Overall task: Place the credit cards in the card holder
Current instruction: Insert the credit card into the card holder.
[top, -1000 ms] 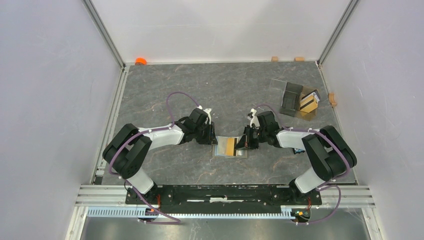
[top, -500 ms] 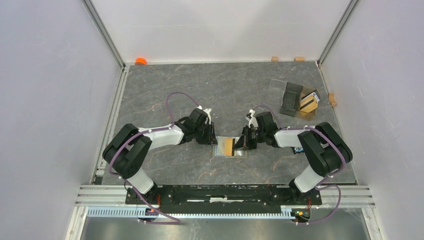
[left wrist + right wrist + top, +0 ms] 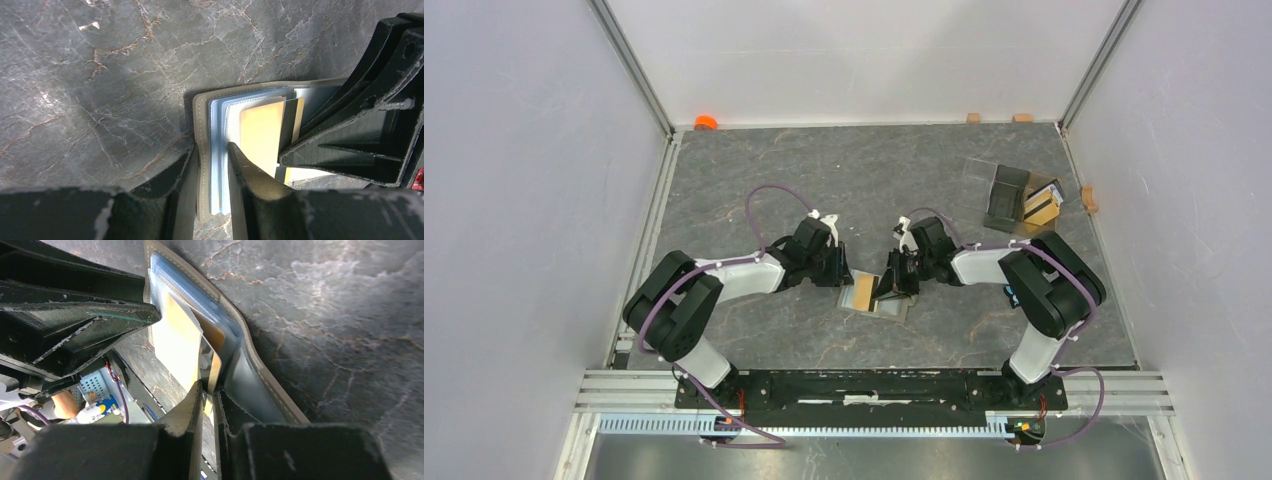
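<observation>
The olive-khaki card holder lies open on the grey table between the two arms, its pale blue-grey sleeves showing. My left gripper is shut on the holder's left edge, cover and sleeves pinched between its fingers. A tan-gold credit card sits partly inside a sleeve. My right gripper reaches in from the right. Its jaws are narrowly parted, with the card's outer edge between them and a thin gap beside it.
A clear plastic box with a dark compartment stands at the back right, with more cards lying in it. Small wooden blocks and an orange piece lie by the walls.
Both grippers and the card holder have shifted left, and the holder has turned a little. The right gripper has pushed the card further in and its jaws have eased apart.
</observation>
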Controlling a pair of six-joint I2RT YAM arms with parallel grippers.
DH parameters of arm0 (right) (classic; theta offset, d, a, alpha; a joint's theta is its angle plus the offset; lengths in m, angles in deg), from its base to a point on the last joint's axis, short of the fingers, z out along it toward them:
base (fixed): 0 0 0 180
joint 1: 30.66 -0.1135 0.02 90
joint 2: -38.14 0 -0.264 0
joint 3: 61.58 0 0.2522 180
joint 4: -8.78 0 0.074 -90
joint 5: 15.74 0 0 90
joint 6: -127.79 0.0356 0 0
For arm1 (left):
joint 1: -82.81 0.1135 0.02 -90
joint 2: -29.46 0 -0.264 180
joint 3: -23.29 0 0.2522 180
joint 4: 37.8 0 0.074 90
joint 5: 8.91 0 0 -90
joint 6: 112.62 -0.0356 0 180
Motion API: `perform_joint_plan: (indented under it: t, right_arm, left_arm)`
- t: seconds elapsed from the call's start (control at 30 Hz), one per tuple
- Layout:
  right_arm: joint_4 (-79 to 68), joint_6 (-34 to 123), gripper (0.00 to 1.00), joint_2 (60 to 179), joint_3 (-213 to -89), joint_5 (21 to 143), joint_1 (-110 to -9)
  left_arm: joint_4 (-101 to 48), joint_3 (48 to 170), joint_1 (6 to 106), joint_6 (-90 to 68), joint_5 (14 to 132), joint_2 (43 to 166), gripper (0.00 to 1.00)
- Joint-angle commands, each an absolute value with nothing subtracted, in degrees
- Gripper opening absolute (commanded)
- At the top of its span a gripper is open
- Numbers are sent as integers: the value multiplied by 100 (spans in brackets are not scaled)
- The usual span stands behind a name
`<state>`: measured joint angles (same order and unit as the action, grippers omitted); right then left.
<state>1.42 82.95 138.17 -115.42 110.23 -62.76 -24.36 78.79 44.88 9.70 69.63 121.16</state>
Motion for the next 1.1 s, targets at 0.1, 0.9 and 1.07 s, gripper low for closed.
perform_joint_plan:
  t: [0.1,0.9,1.07]
  right_arm:
    - [-311,7736,23,13837,-11914,9766,-6617]
    - [-1760,6310,75,11763,-12456,8923,-6617]
    - [-1714,6337,76,11299,-12372,8807,-6616]
  left_arm:
    - [-2659,7637,4282,1324,6592,12019,39]
    - [-1528,7756,4296,1275,7466,10430,87]
    - [-1587,7621,4296,1464,7456,10310,89]
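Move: The card, partly in its pocket, lies about 3 cm left of the right fingertips, level with them fore and aft and about 1 cm lower; from the left hand the card is some 4 cm right and 2 cm back. The holder's middle is about 2 cm left of the right hand, and its right cover about 3 cm to that hand's right and 2 cm back. The left fingers straddle the holder's left edge. The right hand ends its push at the card's right edge and opens from nearly shut to about three-quarters, edging forward and right while still low, then climbing about 9 cm clear of the holder as it turns some 30 degrees, fingers swinging forward and steeper down. The left hand spreads its fingers almost fully and draws back about 2 cm along the holder's left edge, then rises some 6 cm off it with a slight drift left, so both open hands end above and either side of the holder. ##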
